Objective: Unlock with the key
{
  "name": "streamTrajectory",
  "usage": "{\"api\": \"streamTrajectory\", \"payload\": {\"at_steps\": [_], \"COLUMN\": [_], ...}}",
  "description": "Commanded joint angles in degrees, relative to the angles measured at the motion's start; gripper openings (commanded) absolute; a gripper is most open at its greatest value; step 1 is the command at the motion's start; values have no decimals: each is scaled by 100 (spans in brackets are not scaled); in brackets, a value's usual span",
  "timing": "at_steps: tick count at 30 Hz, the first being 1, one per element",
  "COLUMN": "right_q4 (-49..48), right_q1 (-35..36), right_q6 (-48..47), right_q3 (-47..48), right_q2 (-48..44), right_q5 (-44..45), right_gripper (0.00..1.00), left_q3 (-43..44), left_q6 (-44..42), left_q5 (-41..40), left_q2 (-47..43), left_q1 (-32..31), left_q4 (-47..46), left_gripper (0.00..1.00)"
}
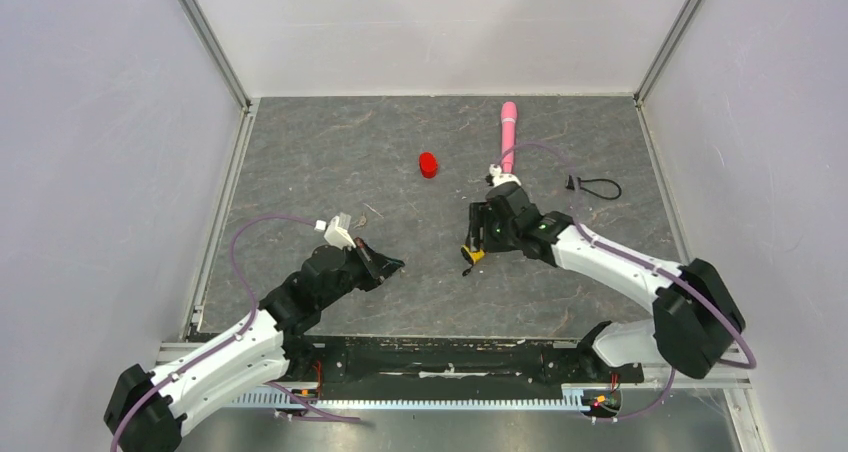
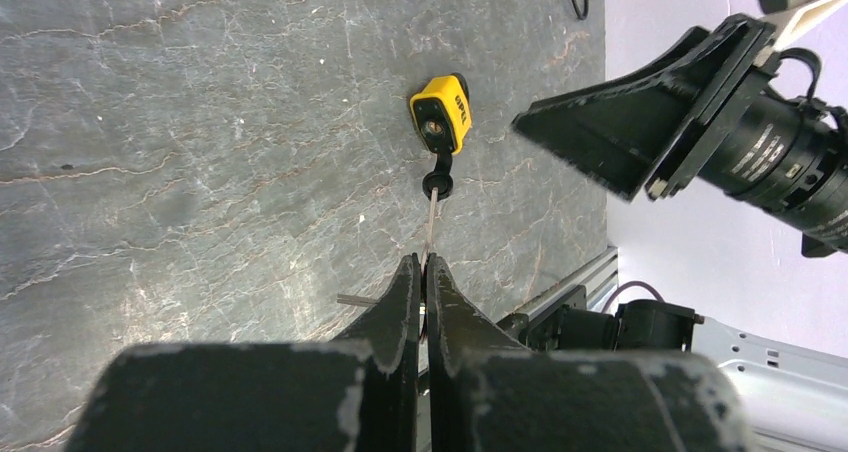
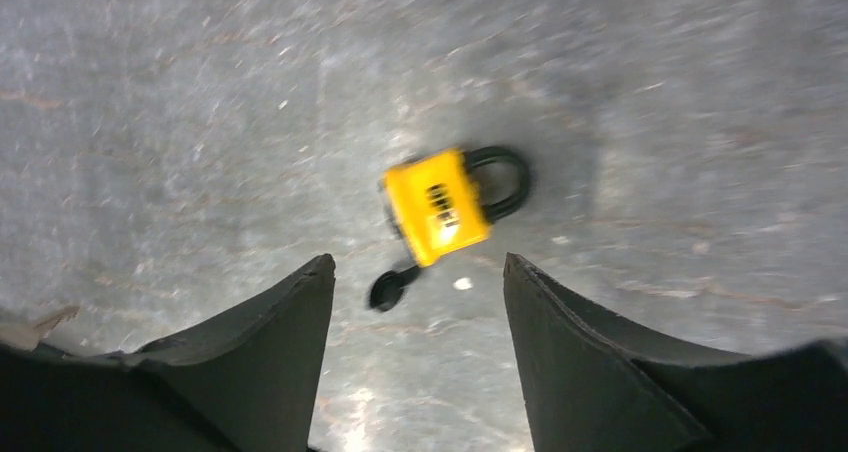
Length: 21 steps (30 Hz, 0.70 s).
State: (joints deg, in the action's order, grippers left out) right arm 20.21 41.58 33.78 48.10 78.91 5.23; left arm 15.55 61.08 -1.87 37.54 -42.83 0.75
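Note:
A small yellow padlock point(image 1: 473, 255) lies on the grey slate table point(image 1: 300, 162), its black shackle point(image 3: 503, 180) pointing away from my left arm. A round black tab point(image 3: 387, 290) hangs at its keyhole end. My right gripper point(image 3: 418, 262) hovers open just above the padlock point(image 3: 437, 207), which shows beyond the fingertips, not between them. My left gripper point(image 2: 421, 262) is shut on the key point(image 2: 430, 227), a thin silvery strip sticking out of its tips toward the padlock point(image 2: 443, 110). A gap of table separates the left gripper point(image 1: 392, 265) from the lock.
A red cap point(image 1: 428, 164) stands mid-table. A pink stick point(image 1: 508, 132) lies at the back, and a looped black cord point(image 1: 595, 185) lies at the right. White walls close in three sides. A metal rail point(image 1: 420, 357) runs along the near edge.

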Motion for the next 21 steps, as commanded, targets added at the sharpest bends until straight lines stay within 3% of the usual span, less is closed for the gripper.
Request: {"api": "streamTrajectory", "payload": {"at_steps": [1, 5, 10, 17, 21], "right_q4": [-300, -302, -378, -443, -527], "right_q1": [-710, -1143, -1170, -1166, -1170], "right_q6": [-1040, -1478, -1880, -1938, -1882], "right_q3": [-315, -308, -151, -22, 78], "right_q2": [-357, -175, 311, 954, 1084], "right_q5": [-92, -505, -1063, -1310, -1376], "right_gripper": [62, 54, 51, 41, 41], "left_q3": [48, 123, 154, 264, 299], "left_q6": [141, 141, 185, 141, 125], "left_q5": [35, 160, 364, 451, 473], "left_q2": [97, 348, 616, 896, 1006], "left_q1": [20, 20, 20, 20, 22], "left_q4": [-217, -353, -555, -619, -664], "left_gripper": [2, 2, 2, 2, 2]}}
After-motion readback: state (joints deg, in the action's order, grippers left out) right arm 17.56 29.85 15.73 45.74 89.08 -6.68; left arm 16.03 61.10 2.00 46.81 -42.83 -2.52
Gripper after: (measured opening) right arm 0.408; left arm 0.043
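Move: The lock lies almost straight below the open right gripper, about 7 cm down and 1 cm back. From there the red block is about 21 cm ahead and 9 cm left, and the pink wand about 27 cm ahead and 9 cm right, both at table height. From the left gripper, still holding the key, the lock is some 5 cm ahead, 12 cm right and 11 cm down. Swing the right gripper off to the right of the lock, nearly 6 cm right and 3 cm forward, then drop about 5 cm to the table beside the lock's shackle side, easing slightly back and left while turning counter-clockwise some 10 degrees. Narrow its fingers to under half open. Lower the left gripper about 2.5 cm and slightly right, keeping the key pinched. ##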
